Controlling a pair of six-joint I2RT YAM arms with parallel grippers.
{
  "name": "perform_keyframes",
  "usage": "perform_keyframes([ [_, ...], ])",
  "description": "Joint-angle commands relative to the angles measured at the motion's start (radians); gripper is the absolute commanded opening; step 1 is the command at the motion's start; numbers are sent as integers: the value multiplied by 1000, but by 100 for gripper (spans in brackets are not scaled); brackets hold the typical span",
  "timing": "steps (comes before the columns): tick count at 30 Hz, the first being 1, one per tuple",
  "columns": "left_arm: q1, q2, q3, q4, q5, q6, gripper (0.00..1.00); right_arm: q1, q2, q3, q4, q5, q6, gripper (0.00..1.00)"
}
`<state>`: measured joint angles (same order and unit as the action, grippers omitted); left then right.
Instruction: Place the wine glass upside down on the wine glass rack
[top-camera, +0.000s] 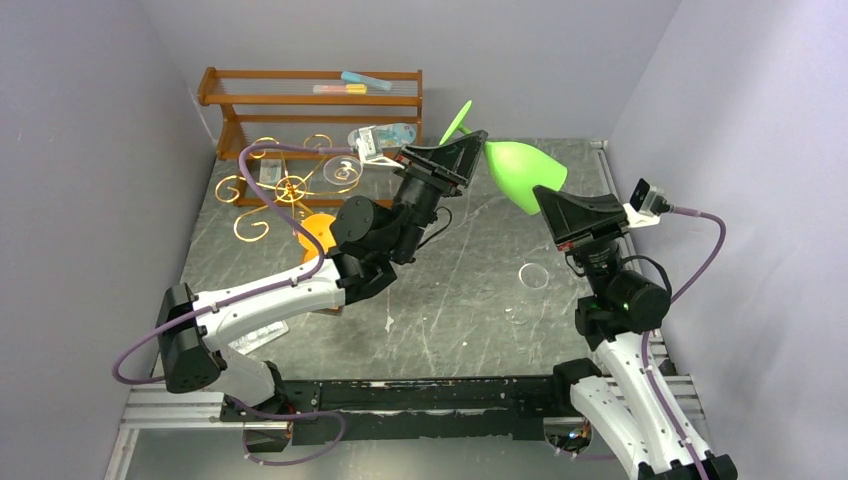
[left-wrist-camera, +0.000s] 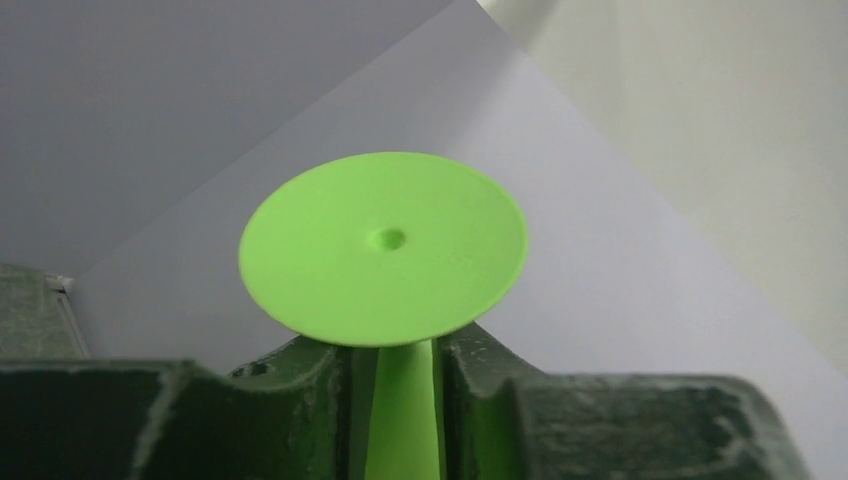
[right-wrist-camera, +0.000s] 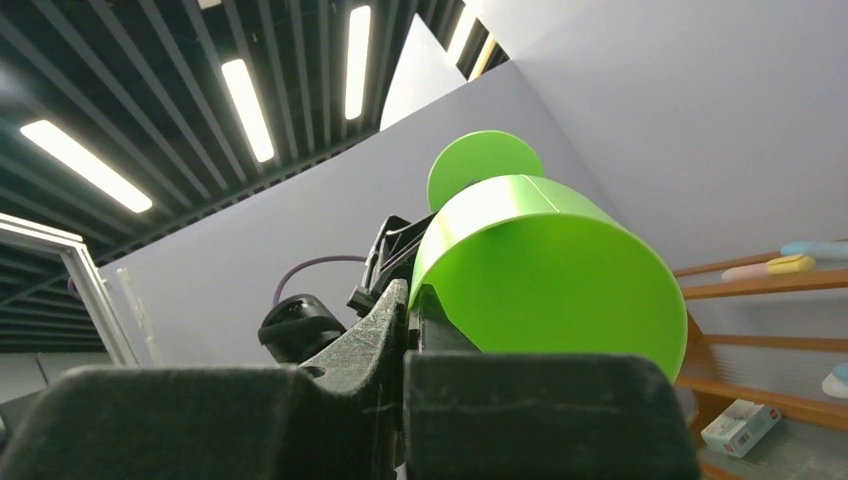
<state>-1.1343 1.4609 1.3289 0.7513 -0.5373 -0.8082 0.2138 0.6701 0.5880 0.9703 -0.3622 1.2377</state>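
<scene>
A bright green wine glass (top-camera: 523, 172) hangs in the air over the back middle of the table, lying roughly sideways. My left gripper (top-camera: 478, 146) is closing on its stem just below the round foot (top-camera: 457, 122). In the left wrist view the foot (left-wrist-camera: 385, 245) faces the camera and the stem (left-wrist-camera: 403, 410) sits between my fingers. My right gripper (top-camera: 546, 196) is shut on the rim of the bowl, and the right wrist view shows the bowl (right-wrist-camera: 545, 275) pinched at its edge. The gold wire wine glass rack (top-camera: 285, 186) stands at the back left, apart from both grippers.
A brown wooden shelf unit (top-camera: 310, 100) with small items stands behind the rack; it also shows in the right wrist view (right-wrist-camera: 760, 290). A clear glass (top-camera: 341, 170) sits at the rack. An orange object (top-camera: 317, 232) lies beside the left arm. A clear round piece (top-camera: 533, 275) lies on the table at right.
</scene>
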Motion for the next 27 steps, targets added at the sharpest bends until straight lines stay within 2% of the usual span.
perform_keyframes([
  [1,-2,8,37,111,-38,-12,27,-4,-7,-27,52,-72,-17,0],
  [5,-2,12,29,118,-47,-13,6,-4,-10,-19,32,-100,-49,0],
  [8,-2,7,13,136,-50,9,5,-4,-25,-8,-53,-85,-60,2],
  [13,-2,-13,-8,164,-26,133,5,-4,-90,27,-293,-3,-118,61],
  [15,-2,-30,-21,170,-11,198,5,-4,-116,63,-420,32,-179,76],
  [17,-2,-51,-42,181,12,273,5,-4,-135,96,-543,60,-237,84],
  [22,-2,-108,-107,179,69,512,5,-5,-161,173,-817,162,-349,90],
  [27,-2,-136,-132,103,96,726,5,-4,-110,258,-892,103,-394,91],
])
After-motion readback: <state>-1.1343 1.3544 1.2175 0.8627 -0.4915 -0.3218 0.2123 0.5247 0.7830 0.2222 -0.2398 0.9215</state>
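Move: Just beyond the left hand's half-open fingers, which surround the stem, the green wine glass has its middle about 5 cm right, 3 cm back and 2 cm lower. The gold rack is roughly 28 cm left of that hand, 2 cm farther out and 30 cm down; on it, the orange glass hangs 25 cm left and 5 cm back, a clear glass 20 cm left and 5 cm out, both some 28 cm down. From the right hand, which pinches the rim, the green glass's middle is about 4 cm forward, left and up. Shutting its fingers on the green glass's stem just under the foot, the left hand takes the glass over while the right still pinches the rim. The right then opens wide and sinks some 3 cm, easing forward and right, clear of the bowl; the left carries the glass about 4 cm left towards the rack, tipping its fingertips up and turning counter-clockwise. ##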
